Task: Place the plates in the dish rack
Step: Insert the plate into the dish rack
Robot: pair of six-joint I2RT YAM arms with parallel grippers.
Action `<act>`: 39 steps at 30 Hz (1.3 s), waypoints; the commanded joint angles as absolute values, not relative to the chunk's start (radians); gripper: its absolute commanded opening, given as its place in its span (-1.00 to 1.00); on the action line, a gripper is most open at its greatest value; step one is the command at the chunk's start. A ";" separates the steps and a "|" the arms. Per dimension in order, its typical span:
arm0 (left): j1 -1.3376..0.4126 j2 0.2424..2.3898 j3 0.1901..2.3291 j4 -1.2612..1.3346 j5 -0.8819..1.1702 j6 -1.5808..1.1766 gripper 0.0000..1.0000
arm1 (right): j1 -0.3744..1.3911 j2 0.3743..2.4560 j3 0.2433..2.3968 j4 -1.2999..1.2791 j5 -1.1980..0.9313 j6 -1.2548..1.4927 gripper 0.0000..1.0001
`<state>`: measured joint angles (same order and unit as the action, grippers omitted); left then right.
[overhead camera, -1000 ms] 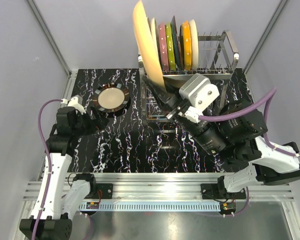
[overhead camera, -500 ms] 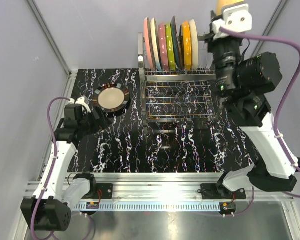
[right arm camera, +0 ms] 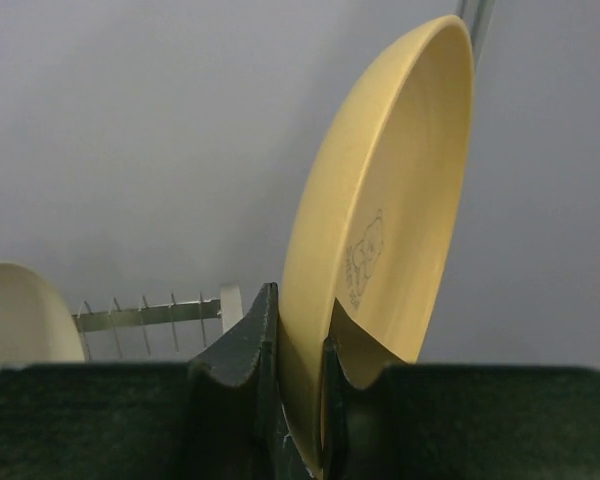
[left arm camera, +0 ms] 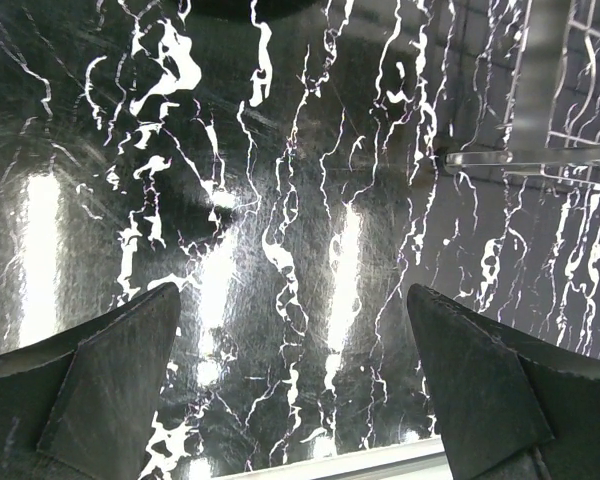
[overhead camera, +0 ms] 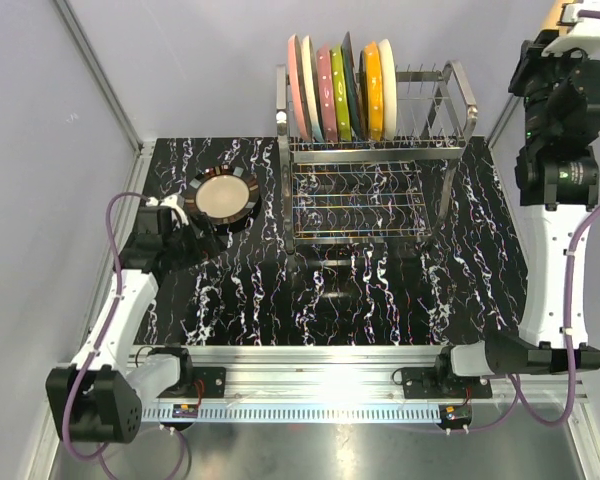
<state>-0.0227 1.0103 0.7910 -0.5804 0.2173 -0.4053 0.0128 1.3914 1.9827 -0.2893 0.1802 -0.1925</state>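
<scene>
Several plates (overhead camera: 340,90) stand on edge in the left half of the dish rack's (overhead camera: 435,150) upper tier. A black-rimmed plate (overhead camera: 223,198) lies flat on the table, left of the rack. My right gripper (right arm camera: 302,305) is shut on the rim of a pale yellow plate (right arm camera: 390,200) held upright, high at the far right, above and beyond the rack's right end. Only a sliver of that plate (overhead camera: 558,12) shows from above. My left gripper (left arm camera: 292,300) hovers open over bare table, just below-left of the black-rimmed plate, with nothing between its fingers.
The rack's right-hand tines (right arm camera: 145,315) stand unfilled beside a cream plate (right arm camera: 20,310). The rack's lower wire shelf (overhead camera: 355,205) holds nothing. A rack frame tube (left arm camera: 540,155) lies to the right of my left gripper. Grey walls enclose the black marbled table (overhead camera: 310,290).
My right arm has swung the yellow plate from in front of the rack's left end over to the far right top corner. The left arm shifted only slightly.
</scene>
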 commanded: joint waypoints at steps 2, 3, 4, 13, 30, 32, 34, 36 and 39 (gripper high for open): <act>-0.021 1.072 0.801 -0.492 0.282 -0.373 0.98 | -0.041 1.359 2.014 -0.222 -0.214 0.052 -0.99; -0.021 1.086 0.808 -0.488 0.288 -0.374 0.98 | -0.044 1.371 2.019 -0.207 -0.298 0.067 -0.99; -0.021 1.115 0.822 -0.489 0.293 -0.371 0.98 | -0.046 1.380 2.034 -0.203 -0.323 0.105 -0.99; -0.021 1.186 0.819 -0.469 0.294 -0.351 0.98 | -0.127 1.466 2.007 -0.023 -0.649 0.389 -0.99; -0.021 1.197 0.813 -0.456 0.316 -0.353 0.98 | -0.176 1.559 1.824 0.328 -0.874 0.723 -1.00; -0.021 1.201 0.813 -0.453 0.322 -0.354 0.98 | -0.158 1.555 1.818 0.289 -0.868 0.695 -1.00; -0.021 1.201 0.811 -0.453 0.325 -0.354 0.98 | -0.134 1.555 1.830 0.235 -0.841 0.617 -1.00; -0.023 1.201 0.813 -0.453 0.328 -0.354 0.98 | -0.088 1.559 1.856 0.117 -0.780 0.522 -1.00; -0.021 1.201 0.813 -0.453 0.330 -0.354 0.98 | -0.057 1.559 1.871 0.023 -0.704 0.463 -1.00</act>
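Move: The yellow plate is already pinched in the right hand's fingers. Its empty slot in the rack's upper tier lies about 18 cm to that hand's left, 9 cm ahead and 12 cm below. At the same depth and height, the white plate stands some 3 cm left of the slot, with the orange plate some 2 cm left of the white one. For the left hand, the slot lies roughly 33 cm right, 21 cm ahead and 33 cm up. The yellow plate, still gripped by its near rim, is swept left by the right hand about 14 cm towards the gap beside the white plate, easing forward and then sinking some 7 cm. Meanwhile the wrist swings counter-clockwise nearly 60 degrees and rolls its left side up. The left hand, empty and wide open, sinks about 4 cm towards the table. ##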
